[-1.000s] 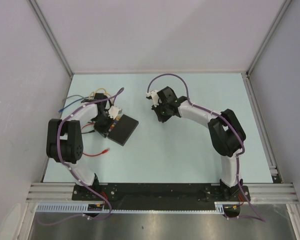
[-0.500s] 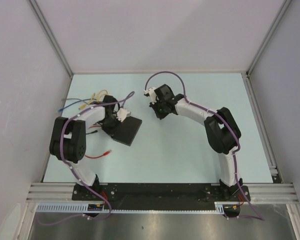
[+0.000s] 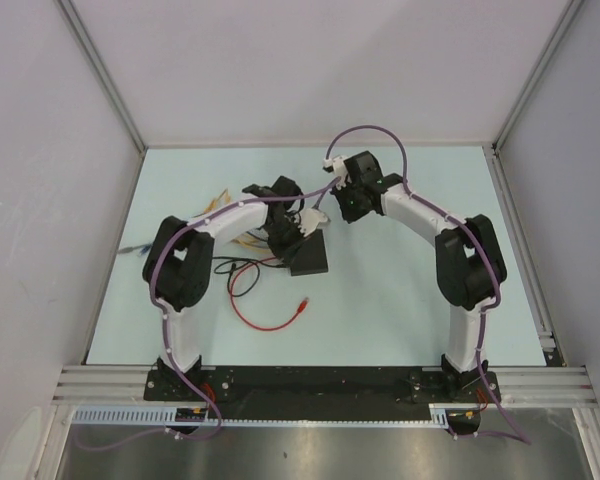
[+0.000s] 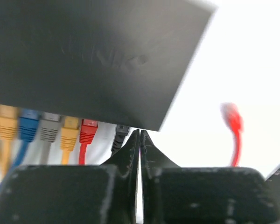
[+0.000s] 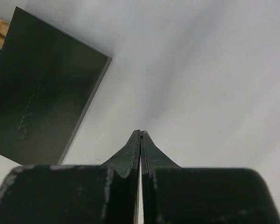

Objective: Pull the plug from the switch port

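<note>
The switch, a flat matte-black box (image 3: 310,256), lies near the table's middle. In the left wrist view it (image 4: 88,56) fills the upper left. A row of plugs sits in its near edge: yellow, blue (image 4: 28,127), grey, yellow, red (image 4: 88,131) and black (image 4: 121,133). My left gripper (image 4: 140,132) is shut and empty, its tips right beside the black plug at the box's corner; it also shows in the top view (image 3: 300,236). My right gripper (image 5: 140,133) is shut and empty over bare table, right of the box (image 5: 42,93); the top view (image 3: 343,210) shows it too.
A loose red cable (image 3: 265,318) with a free red plug (image 3: 302,300) lies in front of the box; that plug shows blurred in the left wrist view (image 4: 232,116). A black cable (image 3: 235,268) loops to the box's left. Yellow and blue cables (image 3: 215,203) trail to the left.
My left arm has swung right, and the box and its cables have moved with it toward the table's middle. My right gripper has shifted right and back.
</note>
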You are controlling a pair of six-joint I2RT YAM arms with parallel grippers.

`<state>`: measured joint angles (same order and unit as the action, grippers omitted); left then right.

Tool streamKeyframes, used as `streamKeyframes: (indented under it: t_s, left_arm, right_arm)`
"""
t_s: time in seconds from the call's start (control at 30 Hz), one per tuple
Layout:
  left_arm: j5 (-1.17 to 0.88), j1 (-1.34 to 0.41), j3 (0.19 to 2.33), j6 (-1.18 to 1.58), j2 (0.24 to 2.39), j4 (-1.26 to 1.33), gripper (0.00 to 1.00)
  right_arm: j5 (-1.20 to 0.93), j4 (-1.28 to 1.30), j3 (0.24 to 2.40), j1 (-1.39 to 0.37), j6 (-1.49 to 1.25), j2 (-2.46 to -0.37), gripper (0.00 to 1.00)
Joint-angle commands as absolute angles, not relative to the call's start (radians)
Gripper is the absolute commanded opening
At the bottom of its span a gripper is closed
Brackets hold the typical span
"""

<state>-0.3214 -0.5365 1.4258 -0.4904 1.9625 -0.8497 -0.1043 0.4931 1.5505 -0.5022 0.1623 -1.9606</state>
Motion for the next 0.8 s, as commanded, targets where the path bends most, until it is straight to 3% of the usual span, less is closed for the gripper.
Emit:
streamKeyframes:
  t_s: [0.0, 0.03, 0.07, 0.2, 0.27, 0.33, 0.37, 0.47, 0.57, 0.67, 0.73, 0.77]
  left_arm:
    - [-0.526, -0.499, 1.604, -0.488, 1.927, -0.922, 0.12]
    - [-0.570, -0.482, 1.624, -0.468, 1.910, -0.934, 0.30]
    - [-0.592, -0.466, 1.640, -0.444, 1.901, -0.936, 0.38]
    - [-0.624, -0.402, 1.683, -0.329, 1.871, -0.887, 0.59]
    - [-0.588, -0.393, 1.696, -0.302, 1.884, -0.858, 0.62]
    - [-0.565, -0.379, 1.709, -0.261, 1.904, -0.841, 0.63]
    - [-0.560, -0.362, 1.719, -0.246, 1.913, -0.835, 0.64]
    - [-0.619, -0.325, 1.718, -0.140, 1.944, -0.761, 0.64]
    - [-0.661, -0.275, 1.716, -0.031, 1.965, -0.687, 0.64]
    - [-0.681, -0.255, 1.688, -0.015, 1.991, -0.643, 0.64]
    - [-0.686, -0.235, 1.648, 0.032, 1.991, -0.567, 0.64]
    - [-0.678, -0.221, 1.620, 0.061, 1.994, -0.546, 0.64]
  right_arm:
    - [-0.101, 0.483, 1.542, -0.505, 0.175, -1.885, 0.00]
    - [-0.101, 0.480, 1.542, -0.502, 0.172, -1.884, 0.00]
    - [-0.101, 0.477, 1.542, -0.502, 0.164, -1.882, 0.00]
    - [-0.112, 0.456, 1.543, -0.518, 0.143, -1.900, 0.00]
    - [-0.112, 0.450, 1.545, -0.535, 0.138, -1.910, 0.03]
    - [-0.120, 0.453, 1.558, -0.546, 0.135, -1.924, 0.15]
    - [-0.147, 0.460, 1.568, -0.552, 0.133, -1.931, 0.39]
    - [-0.256, 0.492, 1.614, -0.548, 0.118, -1.951, 0.73]
    - [-0.323, 0.497, 1.640, -0.551, 0.121, -1.963, 0.80]
    - [-0.371, 0.506, 1.678, -0.564, 0.138, -1.988, 0.81]
    - [-0.393, 0.514, 1.695, -0.581, 0.164, -2.005, 0.76]
    - [-0.394, 0.512, 1.715, -0.587, 0.169, -2.026, 0.66]
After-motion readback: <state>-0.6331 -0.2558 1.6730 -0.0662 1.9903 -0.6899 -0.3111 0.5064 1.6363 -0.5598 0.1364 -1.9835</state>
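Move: The switch's middle lies about 5 cm ahead and 5 cm to the right of my left hand, 2 cm lower. From that hand, its black plug is barely 1 cm ahead and 1 cm left, the farthest yellow plug about 9 cm ahead and 2 cm left, and the loose red plug some 8 cm back and 3 cm right. From my right hand, the switch's middle is about 10 cm left, 5 cm back and 8 cm down. I lift my left hand clear of the switch's near-left corner and carry it forward about 12 cm and up 10 cm to above the far end of the plug row, opening its fingers and swinging their tips rightward as the wrist turns counter-clockwise. After a near pause, my right hand opens wide and goes about 6 cm left and slightly up, in over the switch. ##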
